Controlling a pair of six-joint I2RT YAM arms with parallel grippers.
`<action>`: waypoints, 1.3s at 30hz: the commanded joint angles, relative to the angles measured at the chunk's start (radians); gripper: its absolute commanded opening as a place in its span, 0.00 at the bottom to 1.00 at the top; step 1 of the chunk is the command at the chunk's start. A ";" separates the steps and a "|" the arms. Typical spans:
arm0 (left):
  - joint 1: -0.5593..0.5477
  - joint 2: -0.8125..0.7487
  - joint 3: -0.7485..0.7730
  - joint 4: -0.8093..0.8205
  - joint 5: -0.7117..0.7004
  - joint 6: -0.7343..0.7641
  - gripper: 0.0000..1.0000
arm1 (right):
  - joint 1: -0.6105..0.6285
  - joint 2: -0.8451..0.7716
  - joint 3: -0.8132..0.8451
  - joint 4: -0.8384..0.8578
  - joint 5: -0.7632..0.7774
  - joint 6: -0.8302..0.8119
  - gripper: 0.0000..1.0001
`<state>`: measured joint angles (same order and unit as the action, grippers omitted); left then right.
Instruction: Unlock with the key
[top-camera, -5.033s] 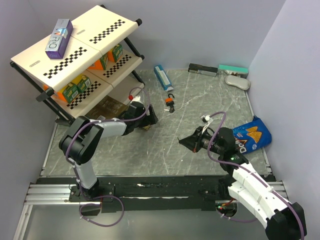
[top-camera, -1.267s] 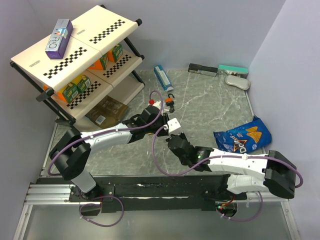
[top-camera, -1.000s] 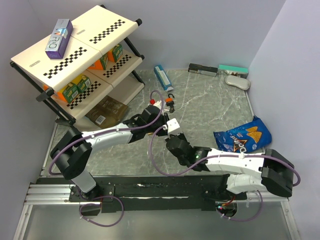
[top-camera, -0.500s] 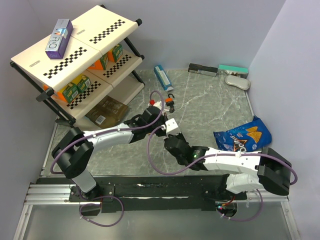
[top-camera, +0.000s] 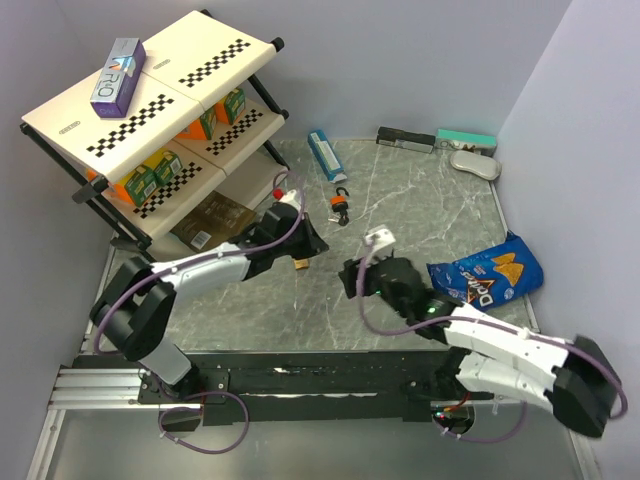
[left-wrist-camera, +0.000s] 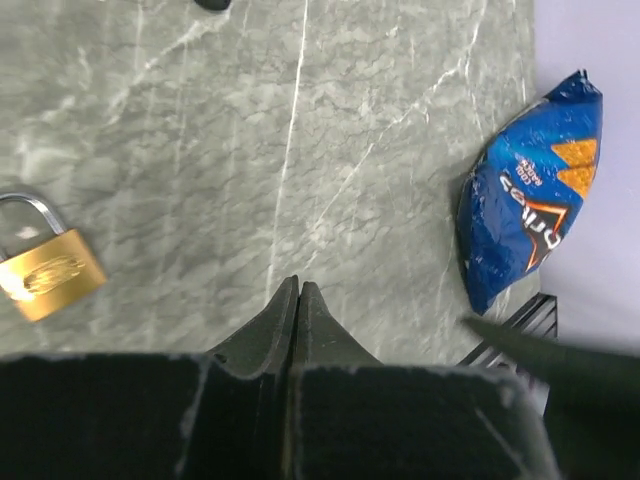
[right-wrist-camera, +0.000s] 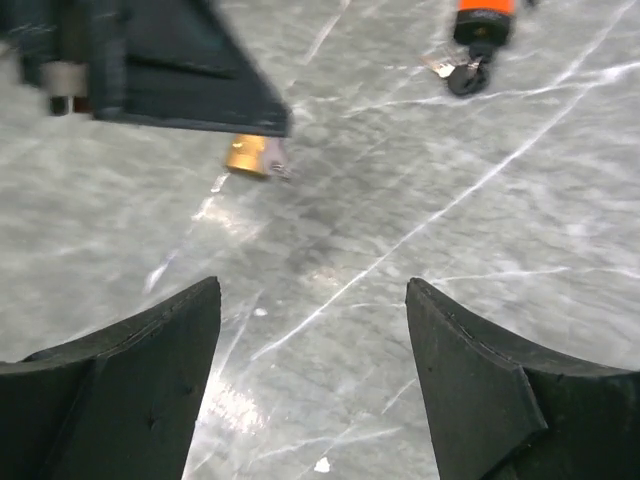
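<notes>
The key (right-wrist-camera: 465, 75), a small dark cluster with black heads, lies on the marble table beside the orange padlock (right-wrist-camera: 483, 15); from above, the key (top-camera: 345, 219) sits just below that orange padlock (top-camera: 342, 203). A small brass padlock (top-camera: 300, 265) lies loose near the left arm's tip and shows in both wrist views (left-wrist-camera: 45, 270) (right-wrist-camera: 252, 157). My left gripper (top-camera: 318, 247) is shut with nothing visible between its fingers (left-wrist-camera: 296, 285). My right gripper (top-camera: 349, 281) hangs open over bare table (right-wrist-camera: 312, 290), holding nothing.
A blue chip bag (top-camera: 490, 272) lies at the right. A tiered shelf (top-camera: 150, 110) with boxes stands at the back left, a brown packet (top-camera: 212, 222) under it. A blue box (top-camera: 326, 154) and small items (top-camera: 440, 142) lie along the back wall.
The two grippers were together near the table's middle. The right one has pulled back to the right and opened wide; the left has drawn back left, shut, with the brass padlock on the table.
</notes>
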<state>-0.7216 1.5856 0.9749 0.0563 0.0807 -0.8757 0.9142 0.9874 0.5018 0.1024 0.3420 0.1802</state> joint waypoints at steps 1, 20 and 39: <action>0.016 -0.111 -0.082 0.166 0.091 0.086 0.01 | -0.188 -0.127 -0.087 0.138 -0.496 0.099 0.81; 0.073 -0.217 -0.295 0.735 0.746 0.113 0.01 | -0.509 -0.078 -0.163 0.568 -1.202 0.387 0.50; 0.068 -0.190 -0.292 0.761 0.812 0.115 0.01 | -0.505 0.016 -0.184 0.829 -1.267 0.539 0.24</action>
<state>-0.6514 1.3914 0.6788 0.7792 0.8673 -0.7753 0.4114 0.9817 0.3172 0.7963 -0.8864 0.6666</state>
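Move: The key sits in the left hand's shut tips, roughly 7 cm ahead of the open right gripper and 5 cm to its left, about 1 cm lower; from the left hand, that right gripper is 7 cm back, 5 cm right and 1 cm up. The gold padlock lies on the table some 5 cm ahead of the left hand, 5 cm to its left and 11 cm below; the orange padlock is about 19 cm ahead of it, 4 cm right, equally low. The key, still pinched in the left fingers, is carried back and up, about 11 cm each way, as that wrist turns clockwise and tips its fingers up. The right hand rises and draws back, swinging right and then left towards the key, rolling its left side up and turning counter-clockwise; its wide fingers narrow around the key's ring without shutting fully. ##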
